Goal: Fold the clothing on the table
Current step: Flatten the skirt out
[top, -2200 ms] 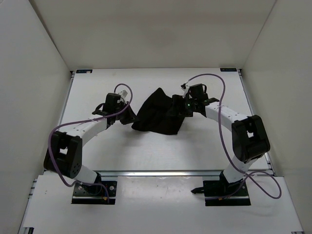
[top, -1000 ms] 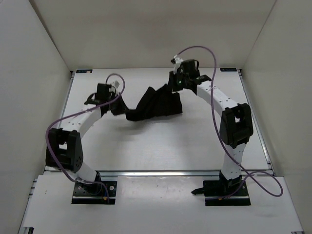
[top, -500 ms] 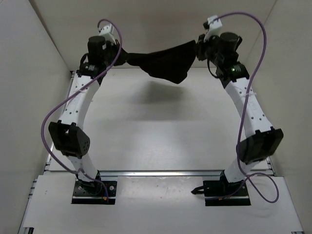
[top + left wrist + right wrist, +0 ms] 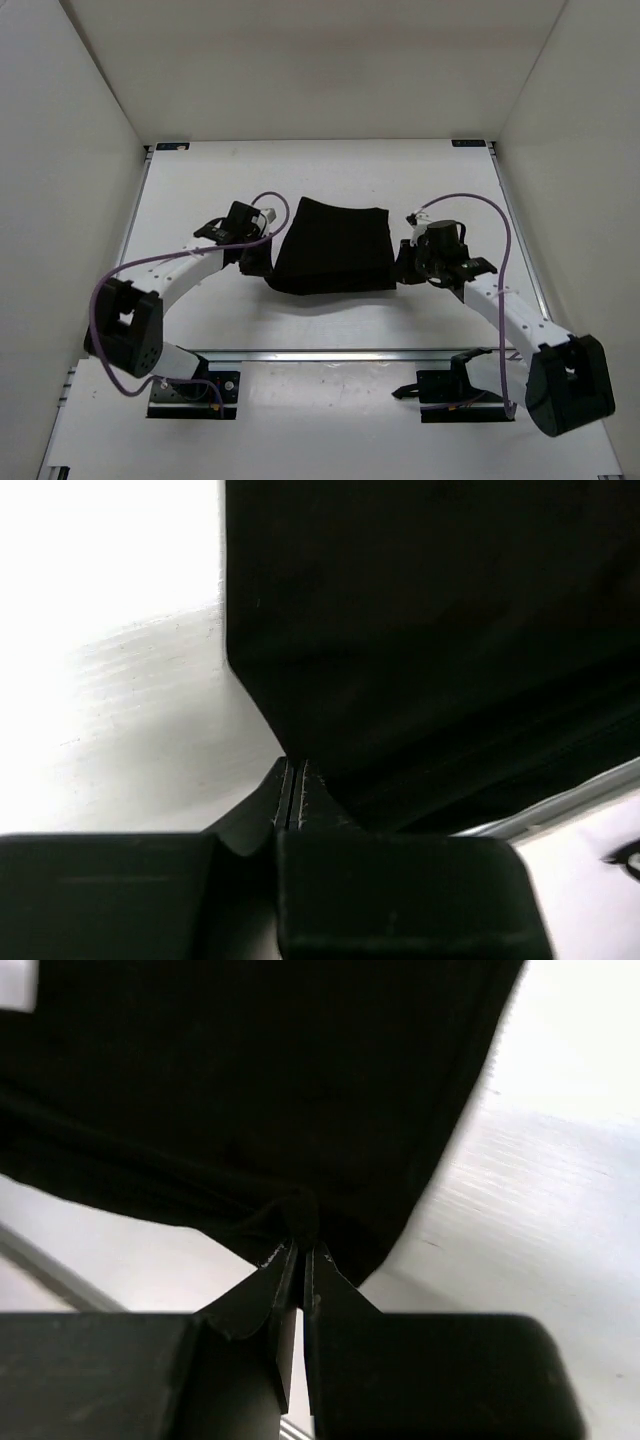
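Note:
The black clothing [image 4: 332,245] lies spread as a rough rectangle on the white table [image 4: 330,165], between the two arms. My left gripper [image 4: 262,262] is shut on the garment's near left corner; in the left wrist view its jaws [image 4: 292,770] pinch the cloth's edge [image 4: 420,630]. My right gripper [image 4: 402,265] is shut on the near right corner; the right wrist view shows a bunched knot of clothing [image 4: 250,1080] caught between its fingertips [image 4: 300,1248]. Both grippers sit low, a little above the table surface.
White upright walls [image 4: 70,150] close in the table on the left, right and back. An aluminium rail [image 4: 330,354] runs along the near edge by the arm bases. Purple cables [image 4: 470,200] loop off both arms. Small black brackets [image 4: 170,146] mark the far corners.
Both arms have come down from high at the back toward the near side. The clothing, which hung stretched in the air between them, now lies on the table except for its near edge, which is still held a little above it.

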You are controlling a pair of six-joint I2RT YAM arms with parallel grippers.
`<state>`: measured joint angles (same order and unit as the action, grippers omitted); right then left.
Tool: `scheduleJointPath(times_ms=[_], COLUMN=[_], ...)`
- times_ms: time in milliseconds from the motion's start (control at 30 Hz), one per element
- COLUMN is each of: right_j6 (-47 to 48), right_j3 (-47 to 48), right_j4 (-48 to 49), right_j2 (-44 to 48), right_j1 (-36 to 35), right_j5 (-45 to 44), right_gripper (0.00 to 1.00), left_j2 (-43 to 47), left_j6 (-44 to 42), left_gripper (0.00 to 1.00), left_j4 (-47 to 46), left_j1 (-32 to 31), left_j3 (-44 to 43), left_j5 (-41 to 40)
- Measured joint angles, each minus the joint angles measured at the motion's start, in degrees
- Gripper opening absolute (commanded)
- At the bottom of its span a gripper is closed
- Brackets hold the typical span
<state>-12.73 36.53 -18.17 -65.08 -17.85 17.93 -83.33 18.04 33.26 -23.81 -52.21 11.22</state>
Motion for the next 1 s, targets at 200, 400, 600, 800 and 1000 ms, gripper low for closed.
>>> scheduleJointPath(times_ms=[200,400,600,800,1000], right_j6=[-5.2,-5.3,-2.3,2.4,9.7], right_j3=[-0.6,9.9,47.5,72.9,53.2], right_j4=[4.7,7.4,3.3,2.3,6.2], right_j2=[2.8,-11.3,-35.3,-39.1,-21.3], right_j1=[3.1,7.3,11.7,12.1,7.0], right_j5=[4.5,7.3,9.5,7.8,0.3], right_gripper=[0.0,0.0,0.0,0.0,0.0], left_j2=[4.3,-7.5,-29.2,-30.8,-15.0], left_j6=[1.0,0.2,0.1,-1.3,-6.7], left_gripper=[0.0,0.0,0.0,0.0,0.0], left_j4=[-0.6,-1.3,0.4,-1.3,-4.3], left_j1=[2.1,5.7,10.3,10.4,7.6], left_j3=[0.0,-12.1,-48.2,-69.8,-56.9], left_j5=[2.0,3.8,3.4,-0.1,-2.5])
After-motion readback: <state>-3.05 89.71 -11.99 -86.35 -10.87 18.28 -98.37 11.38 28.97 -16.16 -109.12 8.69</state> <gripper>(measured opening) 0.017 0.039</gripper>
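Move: The left hand holds the skirt's near left corner, and the skirt's middle lies about 11 cm ahead of it, 14 cm to its right and 5 cm lower; the far left corner is some 21 cm ahead and 8 cm right. From the right hand, on the near right corner, the middle is about 11 cm ahead, 15 cm left and 7 cm lower, the far right corner roughly 20 cm ahead and 2 cm left. Keeping their pinch on the skirt's two near corners and their spacing, both hands rise a couple of centimetres, then speed forward together nearly 30 cm over where the skirt lay, sweeping steeply upward as they reach out. They finish about 30 cm higher than they began, easing back some 5 cm from their farthest reach, with the wrists tipped up about 45 degrees so the fingers point more outward. ##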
